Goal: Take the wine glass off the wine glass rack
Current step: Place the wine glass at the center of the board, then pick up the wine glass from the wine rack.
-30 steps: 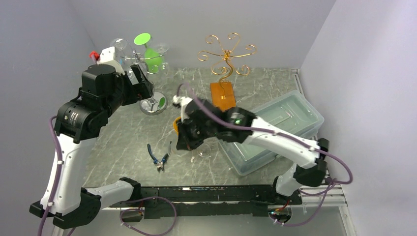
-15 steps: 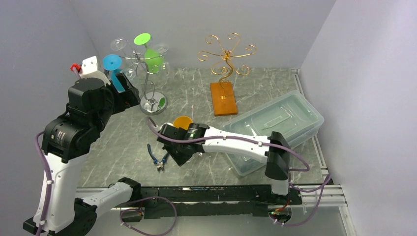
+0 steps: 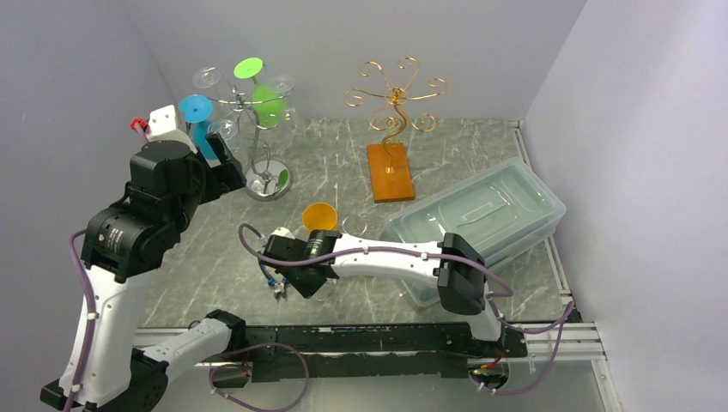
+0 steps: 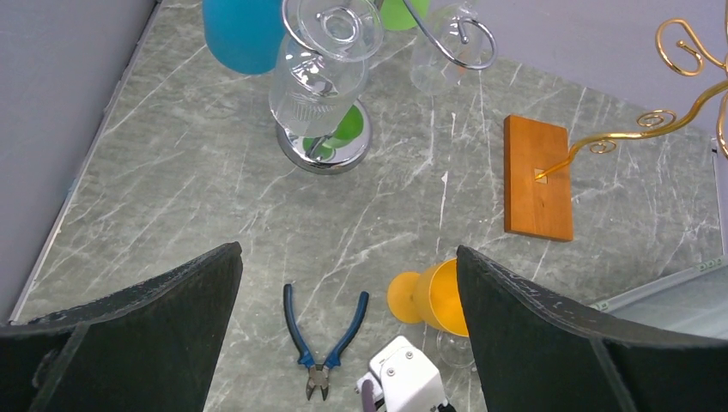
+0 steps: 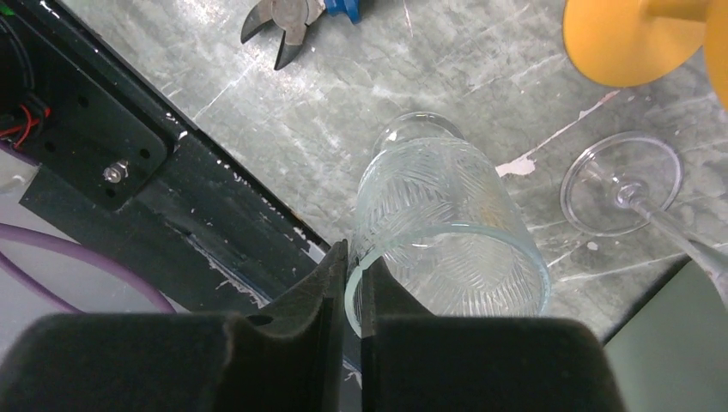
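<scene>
A silver wine glass rack (image 3: 267, 180) stands at the back left, its base (image 4: 324, 148) showing in the left wrist view. A blue glass (image 3: 197, 120), a green glass (image 3: 266, 99) and clear glasses (image 4: 316, 81) hang from it. My left gripper (image 4: 348, 253) hovers open and empty, high beside the rack. Low near the front edge, my right gripper (image 5: 354, 275) is shut on the rim of a clear ribbed wine glass (image 5: 442, 232). The right arm (image 3: 386, 256) hides that glass from above.
An orange glass (image 3: 319, 216) and a clear stemmed glass (image 5: 620, 182) stand on the table by the right gripper. Blue pliers (image 4: 324, 339) lie near the front. A gold rack on a wooden base (image 3: 389, 172) and a clear tub (image 3: 476, 223) stand to the right.
The right arm has swung from the table's middle down toward the front left edge, still gripping the clear glass. The left arm has drawn back from the rack, uncovering the blue glass.
</scene>
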Robot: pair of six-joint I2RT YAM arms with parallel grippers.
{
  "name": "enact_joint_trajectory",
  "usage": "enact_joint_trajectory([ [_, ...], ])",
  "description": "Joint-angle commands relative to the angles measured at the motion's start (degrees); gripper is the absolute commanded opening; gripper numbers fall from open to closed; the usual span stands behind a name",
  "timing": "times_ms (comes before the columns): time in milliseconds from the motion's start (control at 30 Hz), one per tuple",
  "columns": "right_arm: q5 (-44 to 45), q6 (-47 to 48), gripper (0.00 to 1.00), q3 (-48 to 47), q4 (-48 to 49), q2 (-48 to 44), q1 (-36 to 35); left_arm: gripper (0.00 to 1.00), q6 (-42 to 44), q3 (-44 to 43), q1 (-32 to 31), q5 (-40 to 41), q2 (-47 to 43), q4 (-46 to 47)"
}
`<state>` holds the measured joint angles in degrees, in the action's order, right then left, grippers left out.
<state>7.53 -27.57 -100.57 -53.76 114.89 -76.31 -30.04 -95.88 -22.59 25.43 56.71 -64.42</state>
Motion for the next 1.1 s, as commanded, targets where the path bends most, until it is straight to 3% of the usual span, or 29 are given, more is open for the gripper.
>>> enact_joint_trajectory([
  [0,3.76,0.77,0.15,-3.98,0.12,0.15,-0.89,0.99,-1.24,0.4,-0.09,1.81,-0.54,1.41],
  [167,4.34,0.77,0.34,-5.12,-1.05,-1.31,-1.11,0.99,-0.05,0.59,-0.09,0.72,-0.91,2.44],
  [500,3.76,1.42,0.53,-7.54,-2.58,-9.82,-1.38,0.99,1.05,-3.63,-0.09,1.85,1.86,0.77],
  [733,4.04,2.82,0.76,-7.36,-1.33,-16.37,3.94,0.99,2.89,-7.44,-0.09,8.86,6.48,-1.23],
  [1067,-2.58,2.76,0.84,-1.85,5.79,-26.67,15.9,1.0,5.49,-16.07,0.84,12.75,19.18,0.36],
])
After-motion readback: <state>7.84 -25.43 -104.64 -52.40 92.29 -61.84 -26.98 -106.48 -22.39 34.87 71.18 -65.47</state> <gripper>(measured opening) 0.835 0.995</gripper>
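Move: The right hand still pinches the clear tumbler at its rim. The tumbler's middle is about 2 cm ahead, 2 cm right and 4 below; the yellow wine glass stands some 15 cm ahead and 5 right, the standing clear glass 10 ahead and 11 right, the pliers 6 ahead and 8 left. From the empty left hand, the hanging clear glass is roughly 16 cm ahead, 2 left and 12 below, with the blue glass 5 cm beyond it and 6 farther left. The right hand opens wide and lets go of the tumbler's rim, nearly in place at first, then rises clear with growing speed by about 19 cm, late in the climb also swinging 9 cm forward and 5 to its right, while the wrist tilts some 30 degrees and the fingers swing out to the left. The left hand, fingers still wide open, first waits, then eases about 5 cm forward towards the hanging clear glass on the silver rack, rolling slightly and touching nothing. ##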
